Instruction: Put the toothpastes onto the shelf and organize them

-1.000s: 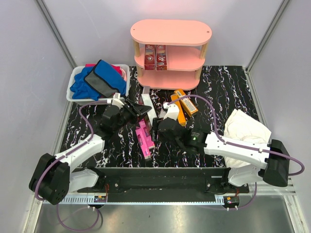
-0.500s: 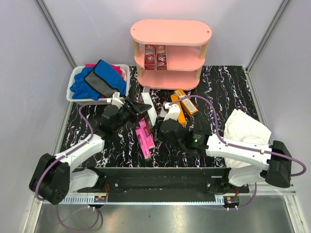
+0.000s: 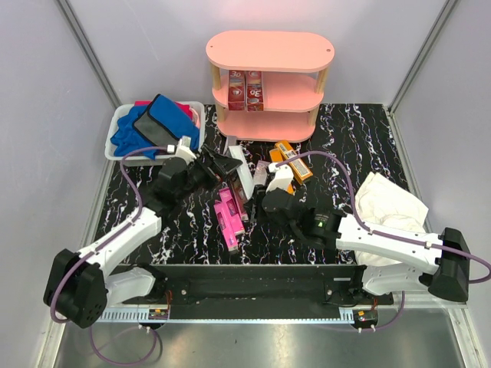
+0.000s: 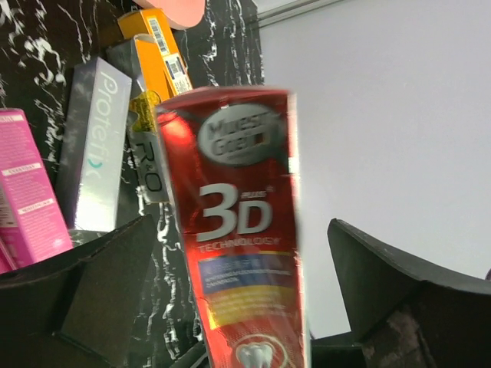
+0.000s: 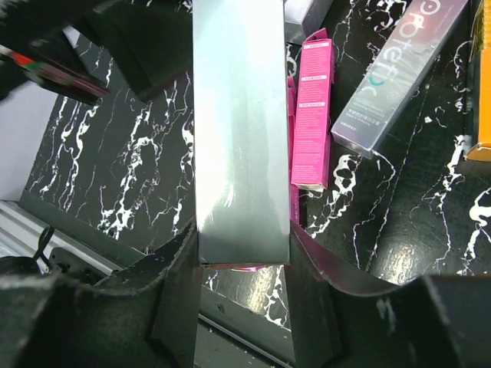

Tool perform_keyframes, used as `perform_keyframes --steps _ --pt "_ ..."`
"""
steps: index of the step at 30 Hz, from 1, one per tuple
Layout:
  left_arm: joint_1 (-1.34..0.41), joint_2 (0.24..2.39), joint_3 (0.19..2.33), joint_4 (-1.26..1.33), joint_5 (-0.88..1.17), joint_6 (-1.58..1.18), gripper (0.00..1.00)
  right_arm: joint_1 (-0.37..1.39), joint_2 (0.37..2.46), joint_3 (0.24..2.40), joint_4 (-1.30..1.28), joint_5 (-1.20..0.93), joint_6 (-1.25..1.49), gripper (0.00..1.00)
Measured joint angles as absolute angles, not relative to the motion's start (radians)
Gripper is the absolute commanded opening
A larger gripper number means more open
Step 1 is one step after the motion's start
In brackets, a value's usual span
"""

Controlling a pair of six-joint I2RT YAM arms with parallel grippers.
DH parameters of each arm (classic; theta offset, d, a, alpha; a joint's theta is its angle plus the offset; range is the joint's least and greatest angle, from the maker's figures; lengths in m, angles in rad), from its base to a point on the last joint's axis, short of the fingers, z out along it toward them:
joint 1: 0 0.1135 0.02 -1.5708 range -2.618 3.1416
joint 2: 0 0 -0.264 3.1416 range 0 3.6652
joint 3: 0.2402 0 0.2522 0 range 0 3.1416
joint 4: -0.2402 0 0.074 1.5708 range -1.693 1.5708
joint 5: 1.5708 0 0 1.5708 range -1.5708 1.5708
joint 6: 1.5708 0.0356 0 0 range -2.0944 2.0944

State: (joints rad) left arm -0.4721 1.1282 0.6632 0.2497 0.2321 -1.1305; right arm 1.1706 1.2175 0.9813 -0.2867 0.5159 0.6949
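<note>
A toothpaste box (image 3: 239, 170) stands tilted between both grippers above the mat. Its red "3D" face (image 4: 238, 230) is toward the left wrist camera and its silver-grey face (image 5: 239, 123) toward the right one. My left gripper (image 3: 226, 165) (image 4: 239, 224) is open, jaws wide on either side of the box and clear of it. My right gripper (image 3: 255, 199) (image 5: 242, 230) is shut on the box's end. Two red boxes (image 3: 245, 90) stand on the middle tier of the pink shelf (image 3: 268, 52). Pink boxes (image 3: 229, 215), orange boxes (image 3: 295, 161) and a silver box (image 5: 399, 77) lie on the mat.
A white bin (image 3: 123, 116) holding blue and grey cloths (image 3: 161, 123) sits left of the shelf. A white cloth (image 3: 387, 207) lies at the right of the black marbled mat (image 3: 360, 146). Grey walls close in both sides.
The left gripper has opened off the box it held, and the right gripper has shut on that box. The left gripper has shifted slightly away.
</note>
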Motion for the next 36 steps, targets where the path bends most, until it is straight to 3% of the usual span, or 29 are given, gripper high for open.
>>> perform_keyframes --steps 12,36 --pt "-0.472 1.066 0.822 -0.086 0.126 -0.869 0.99 1.077 1.14 0.979 -0.324 0.411 0.741 0.17" --pt "-0.472 1.048 0.824 -0.189 0.109 -0.785 0.99 0.438 0.944 0.778 -0.051 -0.276 0.968 0.17"
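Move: The right hand grips one end of the red 3D toothpaste. The free spot on the middle shelf lies about 30 cm ahead of it, 6 cm right and a few centimetres higher. Two red boxes already there lie about 31 cm ahead, one straight ahead, the other 5 cm left. Below by some 14 cm, the Protefix box is 10 cm ahead and 2 cm right. From the left hand the spot is roughly 20 cm ahead, 11 cm right. Rightward and forward, with a climb of some 6 cm, the right hand carries the red box out from between the left's already open fingers and towards the shelf, about 14 cm in all, keeping its grip and rolling some 35 degrees so its left side rises. The left hand, fingers still wide open, draws about 4 cm left, rising briefly then sinking back, and rolls the same way. ##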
